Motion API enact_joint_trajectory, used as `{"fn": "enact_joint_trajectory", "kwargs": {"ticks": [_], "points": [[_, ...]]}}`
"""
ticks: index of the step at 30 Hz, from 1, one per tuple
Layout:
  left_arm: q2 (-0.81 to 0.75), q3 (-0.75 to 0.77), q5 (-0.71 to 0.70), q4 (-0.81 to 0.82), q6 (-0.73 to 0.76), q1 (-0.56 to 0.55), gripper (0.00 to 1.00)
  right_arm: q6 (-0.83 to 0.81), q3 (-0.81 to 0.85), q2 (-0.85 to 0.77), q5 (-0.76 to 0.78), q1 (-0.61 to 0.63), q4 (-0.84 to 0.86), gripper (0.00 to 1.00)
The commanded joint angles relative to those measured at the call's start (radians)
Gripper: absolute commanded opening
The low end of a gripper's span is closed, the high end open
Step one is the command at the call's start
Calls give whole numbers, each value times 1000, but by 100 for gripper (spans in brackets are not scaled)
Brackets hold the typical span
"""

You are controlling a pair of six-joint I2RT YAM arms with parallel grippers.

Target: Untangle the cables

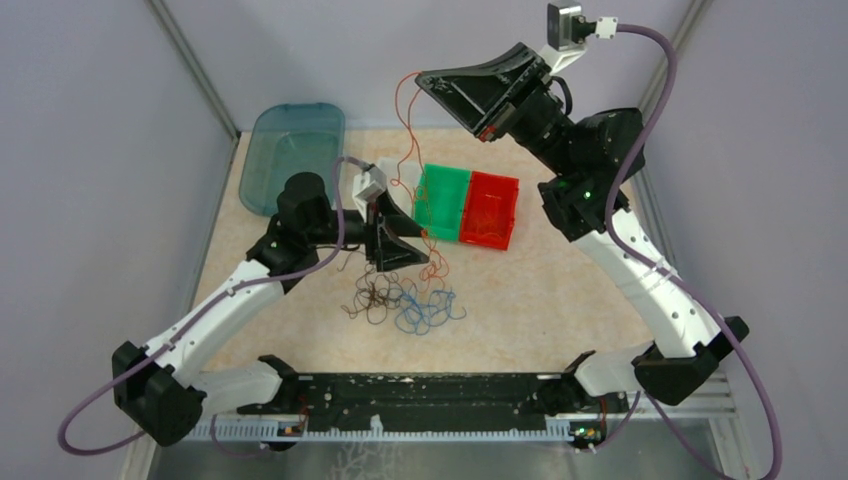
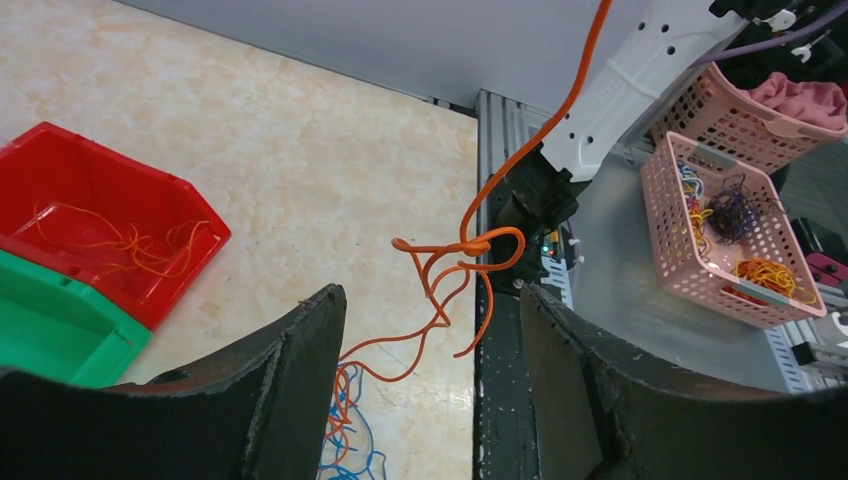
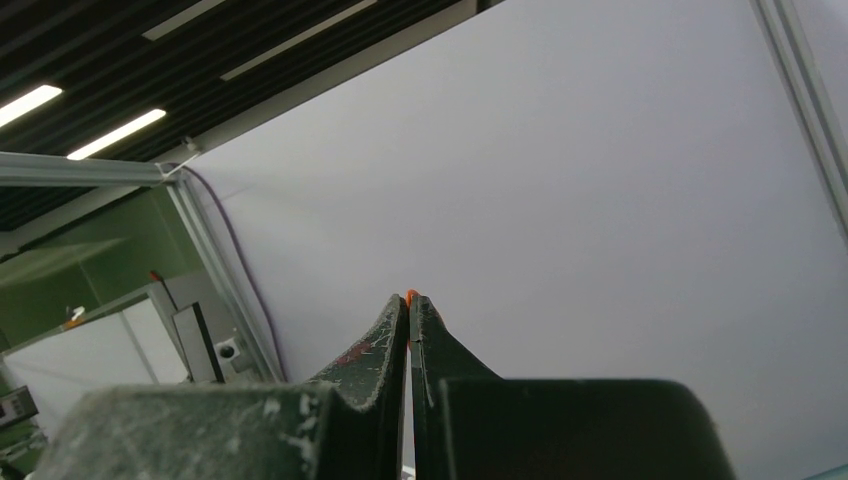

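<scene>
The cables lie tangled on the table: dark brown loops (image 1: 375, 296) beside blue ones (image 1: 430, 312). An orange cable (image 1: 404, 140) rises from the heap up to my right gripper (image 1: 422, 78), which is raised high and shut on its end; the orange tip (image 3: 410, 296) shows between the closed fingertips of my right gripper (image 3: 409, 302). My left gripper (image 1: 404, 246) hovers well above the heap, open. In the left wrist view the orange cable's knot (image 2: 470, 250) hangs ahead of my left gripper (image 2: 430, 300), touching neither finger, with blue cables (image 2: 350, 440) below.
A green bin (image 1: 444, 203) and a red bin (image 1: 488, 210) stand joined behind the heap; the red bin (image 2: 100, 230) holds thin orange wires. A teal translucent tray (image 1: 293, 155) leans at the back left. Pink baskets (image 2: 720, 220) sit beyond the table edge.
</scene>
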Motion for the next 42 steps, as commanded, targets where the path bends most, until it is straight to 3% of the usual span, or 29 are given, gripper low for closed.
{"fn": "enact_joint_trajectory", "kwargs": {"ticks": [1,9,14,20,30,36,42], "points": [[9,36,60,58,-42,7,68,-4,32,4,-12,14,40,0],[28,38,32,94,-66,15,54,1,35,8,-23,17,44,0],[44,44,36,104,-66,16,34,-1,42,6,-26,18,38,0],[28,40,11,56,-7,19,1,-28,39,-5,-23,17,23,0],[-48,-25,-117,-231,318,39,0,-294,144,-69,52,8,-234,0],[-81,-44,-252,-362,439,85,0,-519,161,-143,229,-7,-438,0],[-146,-103,-347,-407,571,122,0,-702,165,-213,410,-11,-522,0]]}}
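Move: Between the left hand's open fingers, only about 1 cm to its right, 1 cm back and 1 cm above, hangs the knotted part of the orange cable. The blue cable lies on the table some 32 cm below that hand and roughly 3 cm ahead; the brown cable is 10 cm left and 7 cm ahead, the green box 28 cm ahead and 3 cm right. From the right hand, holding the orange cable's upper end, the knot hangs about 32 cm almost straight below, 1 cm right. Closing fully around the orange knot while barely travelling, the left fingers pinch it at their tips; then that hand draws the cable left, forward and down, about 9 cm in all, its fingertips dipping and swinging forward. The right hand keeps its grip high up, nearly still at first, then moves some 5 cm to the right with a little forward and down, turning about 30 degrees clockwise, so the hands part sideways. ##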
